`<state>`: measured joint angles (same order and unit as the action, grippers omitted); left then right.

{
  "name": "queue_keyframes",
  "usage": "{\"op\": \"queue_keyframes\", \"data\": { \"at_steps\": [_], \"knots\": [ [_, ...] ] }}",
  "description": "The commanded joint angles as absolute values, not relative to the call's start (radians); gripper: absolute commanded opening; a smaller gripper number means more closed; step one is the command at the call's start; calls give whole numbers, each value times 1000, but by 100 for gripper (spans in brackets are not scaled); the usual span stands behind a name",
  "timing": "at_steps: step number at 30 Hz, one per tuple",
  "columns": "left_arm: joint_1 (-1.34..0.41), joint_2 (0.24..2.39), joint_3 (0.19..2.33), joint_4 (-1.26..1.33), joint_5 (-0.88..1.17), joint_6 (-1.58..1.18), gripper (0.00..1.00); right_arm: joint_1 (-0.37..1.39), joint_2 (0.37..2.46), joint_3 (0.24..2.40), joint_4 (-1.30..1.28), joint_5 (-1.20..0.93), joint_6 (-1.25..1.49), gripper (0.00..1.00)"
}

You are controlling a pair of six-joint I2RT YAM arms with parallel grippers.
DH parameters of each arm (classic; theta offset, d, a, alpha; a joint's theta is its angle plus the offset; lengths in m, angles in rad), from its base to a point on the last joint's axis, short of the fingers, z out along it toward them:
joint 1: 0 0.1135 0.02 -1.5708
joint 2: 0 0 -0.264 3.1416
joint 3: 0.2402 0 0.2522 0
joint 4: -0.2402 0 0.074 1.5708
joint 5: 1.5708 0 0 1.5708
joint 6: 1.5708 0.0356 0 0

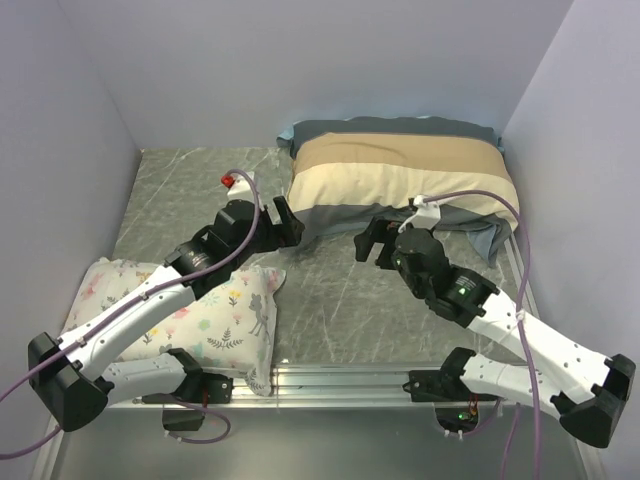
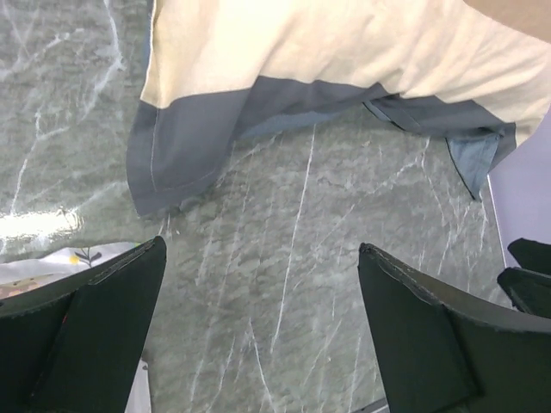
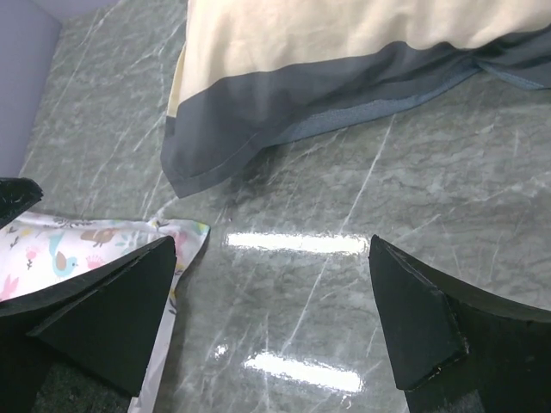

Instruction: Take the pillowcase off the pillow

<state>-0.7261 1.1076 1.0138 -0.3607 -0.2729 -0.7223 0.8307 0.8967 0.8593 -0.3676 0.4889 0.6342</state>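
Observation:
The pillowcase (image 1: 400,175) lies at the back right of the table, slate-blue with tan and cream bands, plump and filled; the pillow inside it is hidden. Its blue hem (image 2: 198,129) faces the arms, with a loose flap at the right end. My left gripper (image 1: 285,222) hovers just in front of the hem's left corner, open and empty (image 2: 261,249). My right gripper (image 1: 368,240) hangs a little in front of the hem's middle, also open with nothing between its fingers (image 3: 271,243). The cream band (image 3: 284,95) fills most of the top of the right wrist view, with the blue hem below it.
A white pillow printed with flowers and deer (image 1: 215,310) lies at the front left, under the left arm; its corner (image 3: 176,237) shows beside my right gripper's left finger. Lilac walls close off the left, back and right. A metal rail (image 1: 340,378) runs along the near edge.

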Motion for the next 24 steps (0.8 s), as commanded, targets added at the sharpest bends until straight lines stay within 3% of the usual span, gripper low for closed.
{"op": "queue_keyframes", "data": {
  "at_steps": [1, 4, 8, 12, 17, 24],
  "knots": [
    [-732, 1100, 1022, -310, -319, -730, 99, 819, 930, 923, -328, 497, 589, 100],
    [-729, 1138, 1052, -304, -342, -747, 99, 784, 974, 936, -282, 453, 562, 100],
    [-716, 1291, 1146, -310, -364, -781, 99, 568, 1147, 1006, -218, 269, 564, 100],
    [-677, 1426, 1213, -226, -374, -796, 99, 435, 1322, 1121, -239, 285, 561, 100],
    [-604, 1650, 1334, -189, -359, -744, 99, 260, 1465, 1181, -210, 149, 618, 100],
    [-563, 1804, 1436, -184, -281, -638, 99, 141, 1528, 1200, -224, 219, 647, 100]
  ]
}}
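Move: The striped pillow's front edge lies ahead and below. Its left end is about 16 cm ahead, 3 cm right and 18 cm below the left hand; the stretch nearer its right end is some 19 cm ahead, 15 cm right and 17 cm below the right hand. From the left hand, the grey corner flap hangs about 11 cm ahead, and the floral pillow is 14 cm back and 27 cm left. The blue-grey flap is 15 cm ahead and 34 cm right of the right hand. Towards the striped pillowcase's front edge both hands sweep forward and down with fingers wide open. The left goes about 16 cm forward and 10 cm down over the left end, rolling its left side up a little; the right goes about 19 cm forward, swings 13 cm right and sinks 8 cm, turning clockwise some 20 degrees and tipping down. No grip is taken. ##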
